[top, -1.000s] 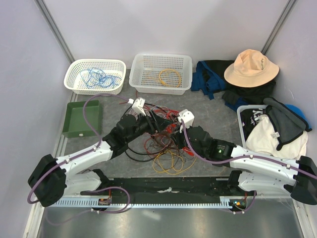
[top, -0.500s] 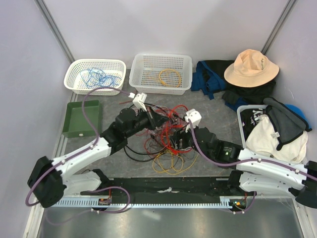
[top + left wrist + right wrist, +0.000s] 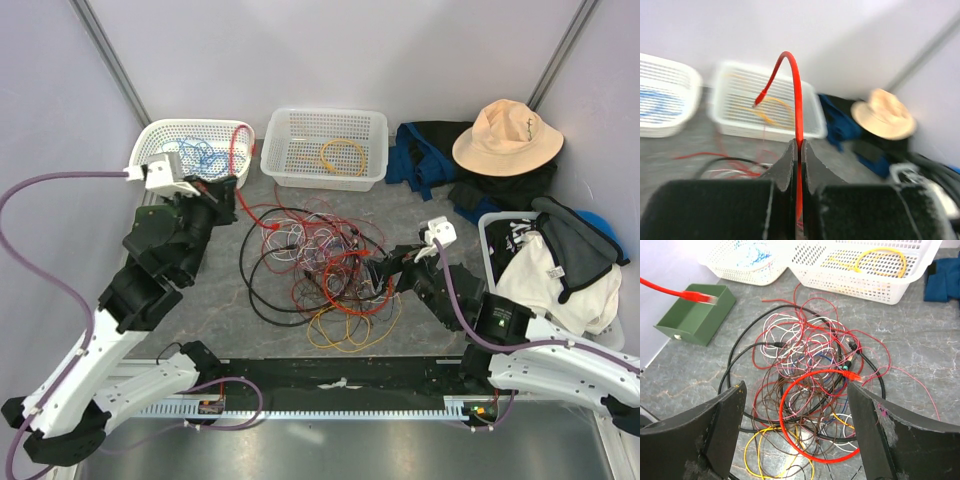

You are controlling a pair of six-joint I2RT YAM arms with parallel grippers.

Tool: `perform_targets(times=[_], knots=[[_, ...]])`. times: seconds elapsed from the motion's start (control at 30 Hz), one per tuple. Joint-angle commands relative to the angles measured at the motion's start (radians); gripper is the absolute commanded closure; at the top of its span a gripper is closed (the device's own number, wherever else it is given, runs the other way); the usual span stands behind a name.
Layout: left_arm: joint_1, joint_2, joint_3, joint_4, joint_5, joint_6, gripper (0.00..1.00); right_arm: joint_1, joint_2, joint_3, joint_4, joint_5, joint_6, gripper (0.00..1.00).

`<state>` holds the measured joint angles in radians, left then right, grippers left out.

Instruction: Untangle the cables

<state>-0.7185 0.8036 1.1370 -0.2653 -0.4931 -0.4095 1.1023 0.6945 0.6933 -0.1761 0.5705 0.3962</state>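
The cables [image 3: 320, 270] lie as a loose tangle of red, maroon, white, yellow, blue and black loops in the middle of the table, also filling the right wrist view [image 3: 810, 375]. My left gripper [image 3: 215, 190] is raised at the left, in front of the left basket. It is shut on a red cable [image 3: 797, 90], pinched between its jaws [image 3: 799, 145]. That cable's free end arcs upward [image 3: 238, 145], and the other end hangs clear of the tangle. My right gripper [image 3: 385, 268] stands open at the tangle's right edge, its fingers wide apart above the loops [image 3: 796, 390] and holding nothing.
A white basket [image 3: 150, 140] with a blue cable sits at the back left. A second white basket [image 3: 320, 180] beside it holds a yellow cable. A green box [image 3: 697, 315] stands left of the tangle. A hat [image 3: 505, 135], clothes and a bin [image 3: 492, 235] crowd the right.
My left gripper shut on the red cable and swung up and to the left, drawing it out of the tangle. My right gripper opened and backed off to the right.
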Motion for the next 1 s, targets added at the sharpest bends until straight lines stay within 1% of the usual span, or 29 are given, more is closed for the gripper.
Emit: perform_targets(times=[0.0,0.07,0.1,0.17,0.2,0.27,0.3,0.33,0.37,0.4,0.43,0.47,0.5,0.53,0.67,0.83,0.97], knots=[[0.004,-0.012,0.073,-0.170,-0.388,0.147,0.98,0.004,-0.033,-0.032,0.012,0.022,0.004,0.11],[0.004,-0.007,0.090,-0.207,-0.464,0.159,0.98,0.002,-0.041,-0.043,0.012,0.020,0.000,0.11],[0.007,-0.001,0.107,-0.219,-0.525,0.163,0.98,0.004,-0.044,-0.044,0.013,0.017,-0.002,0.11],[0.013,0.008,0.118,-0.255,-0.576,0.167,0.98,0.004,-0.050,-0.049,0.012,0.009,0.000,0.11],[0.033,0.017,0.122,-0.262,-0.608,0.169,0.98,0.004,-0.055,-0.054,0.016,0.008,-0.002,0.11],[0.076,0.048,0.132,-0.319,-0.614,0.143,0.98,0.004,-0.058,-0.060,0.024,-0.004,-0.002,0.11],[0.147,0.058,0.147,-0.356,-0.578,0.115,0.98,0.004,-0.064,-0.063,0.032,-0.009,0.000,0.11],[0.196,0.083,0.153,-0.388,-0.546,0.054,0.98,0.004,-0.066,-0.066,0.032,-0.011,0.000,0.11],[0.253,0.097,0.156,-0.435,-0.500,0.026,0.98,0.004,-0.067,-0.070,0.036,-0.017,0.000,0.11],[0.374,0.106,0.155,-0.445,-0.382,0.008,0.98,0.004,-0.073,-0.074,0.047,-0.023,0.004,0.11],[0.433,0.130,0.150,-0.449,-0.327,-0.020,0.98,0.004,-0.075,-0.084,0.053,-0.027,0.004,0.11],[0.527,0.141,0.144,-0.454,-0.238,-0.032,0.98,0.004,-0.082,-0.090,0.067,-0.041,0.012,0.11],[0.569,0.170,0.138,-0.456,-0.199,-0.058,0.98,0.004,-0.087,-0.104,0.075,-0.047,0.015,0.11],[0.637,0.183,0.135,-0.457,-0.146,-0.070,0.98,0.002,-0.089,-0.110,0.081,-0.052,0.016,0.11],[0.755,0.241,0.127,-0.433,-0.072,-0.147,0.98,0.004,-0.098,-0.135,0.104,-0.067,0.023,0.11],[0.827,0.302,0.136,-0.384,0.051,-0.206,0.98,0.004,-0.093,-0.163,0.132,-0.095,0.026,0.12],[0.861,0.374,0.161,-0.367,0.100,-0.253,0.98,0.004,-0.099,-0.172,0.132,-0.096,0.026,0.11]])
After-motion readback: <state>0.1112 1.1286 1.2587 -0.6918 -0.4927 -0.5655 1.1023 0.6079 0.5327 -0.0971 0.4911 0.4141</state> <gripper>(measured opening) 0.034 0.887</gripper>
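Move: The left hand, with a red cable pinched in shut fingers, is high up; the green box lies roughly 28 cm to its left, about 14 cm farther out and some 38 cm below. The white basket with the blue cable sits about 40 cm ahead and 22 cm left. The cable tangle is about 8 cm ahead and 15 cm right, both on table level. From the right hand the green box is some 52 cm left, 20 cm ahead and 22 cm below. Keeping its pinch on the red cable, the left hand swings it left towards the green box, some 24 cm, first nearly level, then sinking about 13 cm and edging about 5 cm forward. The wrist turns roughly 50 degrees counter-clockwise and tips the fingers down. The right hand, open and empty, sinks about 3.5 cm near the tangle. ##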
